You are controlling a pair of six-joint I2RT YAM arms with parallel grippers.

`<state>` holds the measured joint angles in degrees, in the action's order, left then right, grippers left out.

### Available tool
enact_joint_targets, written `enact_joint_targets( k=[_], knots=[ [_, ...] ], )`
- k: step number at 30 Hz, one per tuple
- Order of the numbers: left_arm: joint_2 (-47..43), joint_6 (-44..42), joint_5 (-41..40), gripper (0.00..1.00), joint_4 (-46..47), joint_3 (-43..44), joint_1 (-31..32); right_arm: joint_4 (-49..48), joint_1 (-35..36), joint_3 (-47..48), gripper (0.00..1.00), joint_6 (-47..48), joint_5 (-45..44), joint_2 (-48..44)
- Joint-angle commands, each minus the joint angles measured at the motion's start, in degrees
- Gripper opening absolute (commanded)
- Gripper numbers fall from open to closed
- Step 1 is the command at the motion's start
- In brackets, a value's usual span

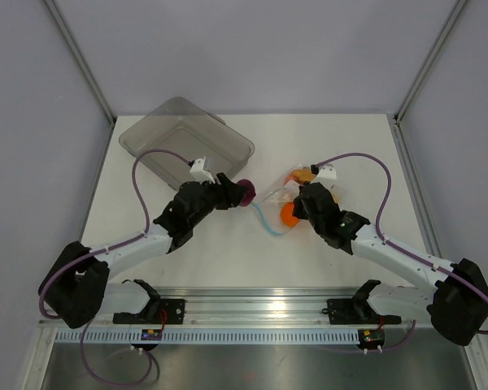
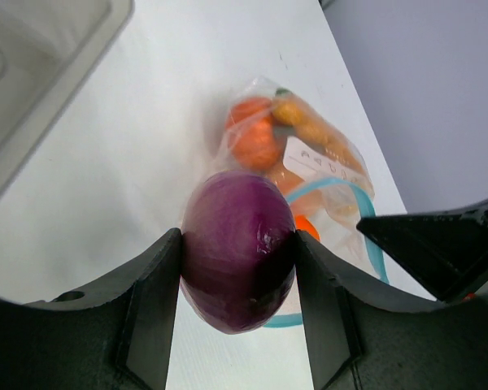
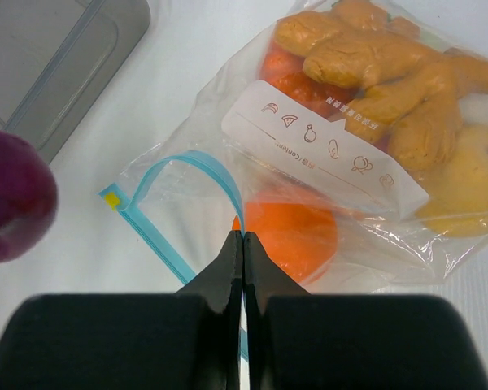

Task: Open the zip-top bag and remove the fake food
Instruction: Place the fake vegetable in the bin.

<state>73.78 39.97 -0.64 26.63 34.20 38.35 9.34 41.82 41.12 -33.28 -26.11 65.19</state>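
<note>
The clear zip-top bag point(image 1: 297, 203) lies at mid-table with its blue zip strip point(image 3: 202, 166) gaping open. My right gripper point(image 3: 242, 236) is shut, pinching the upper lip of that strip. Inside the bag I see fake food: an orange ball point(image 3: 297, 231), beige ginger-like pieces point(image 3: 374, 57), a yellow piece point(image 3: 472, 183). My left gripper point(image 2: 237, 252) is shut on a purple onion-like piece point(image 2: 237, 248), held just left of the bag's mouth point(image 1: 246, 193), clear of the plastic.
A grey translucent tray point(image 1: 183, 142) sits at the back left, just behind my left gripper. Metal frame posts point(image 1: 81, 61) stand at the table's rear corners. The white table edge point(image 1: 407, 154) runs along the right.
</note>
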Motion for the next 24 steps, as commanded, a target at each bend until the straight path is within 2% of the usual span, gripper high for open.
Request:
enact_joint_targets(
  k=[1,6,11,17,24],
  knots=[
    [-4.5,2.5,-1.5,0.26,2.6,-1.7,-2.8,-0.6,-0.6,0.7,0.00,-0.2,-2.3,-0.8],
    [-8.4,3.2,-8.3,0.25,-2.6,0.2,-5.6,-0.7,-0.7,1.1,0.00,0.0,-1.9,0.6],
    [-10.8,2.2,-14.8,0.25,-0.7,-0.9,-9.8,-1.5,-0.6,0.4,0.00,-0.1,-2.5,0.5],
    [-6.8,4.1,-15.4,0.17,-5.2,2.9,-16.4,-2.2,-0.6,0.3,0.00,-0.1,-1.9,1.3],
    [-1.5,4.5,-15.6,0.22,-5.1,5.2,-21.1,-3.1,-0.6,0.1,0.00,-0.3,-1.1,2.0]
  ],
)
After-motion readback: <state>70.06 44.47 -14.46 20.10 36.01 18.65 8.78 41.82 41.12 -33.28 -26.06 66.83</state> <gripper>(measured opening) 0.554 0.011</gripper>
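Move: The bin's middle lies about 28 cm ahead of the left hand, 22 cm to its left and 13 cm below, its near corner only a couple of centimetres ahead and 14 cm left. The zip-top bag's middle is some 7 cm ahead, 20 cm right and 14 cm below; the orange fruit in its mouth is nearly level, 16 cm right and as low. From the right hand the bin is roughly 29 cm ahead, 40 cm left and 10 cm below. The left hand keeps its grip on the purple onion and sweeps it left and forward, about 16 cm left and 8 cm ahead, away from the bag and in over the bin's near corner, rising some 4 cm on the way before it starts to sink again. As it travels, the wrist swings about 35 degrees counter-clockwise, while the right hand stays almost in place with its shut fingers still pinching the bag's lip. ##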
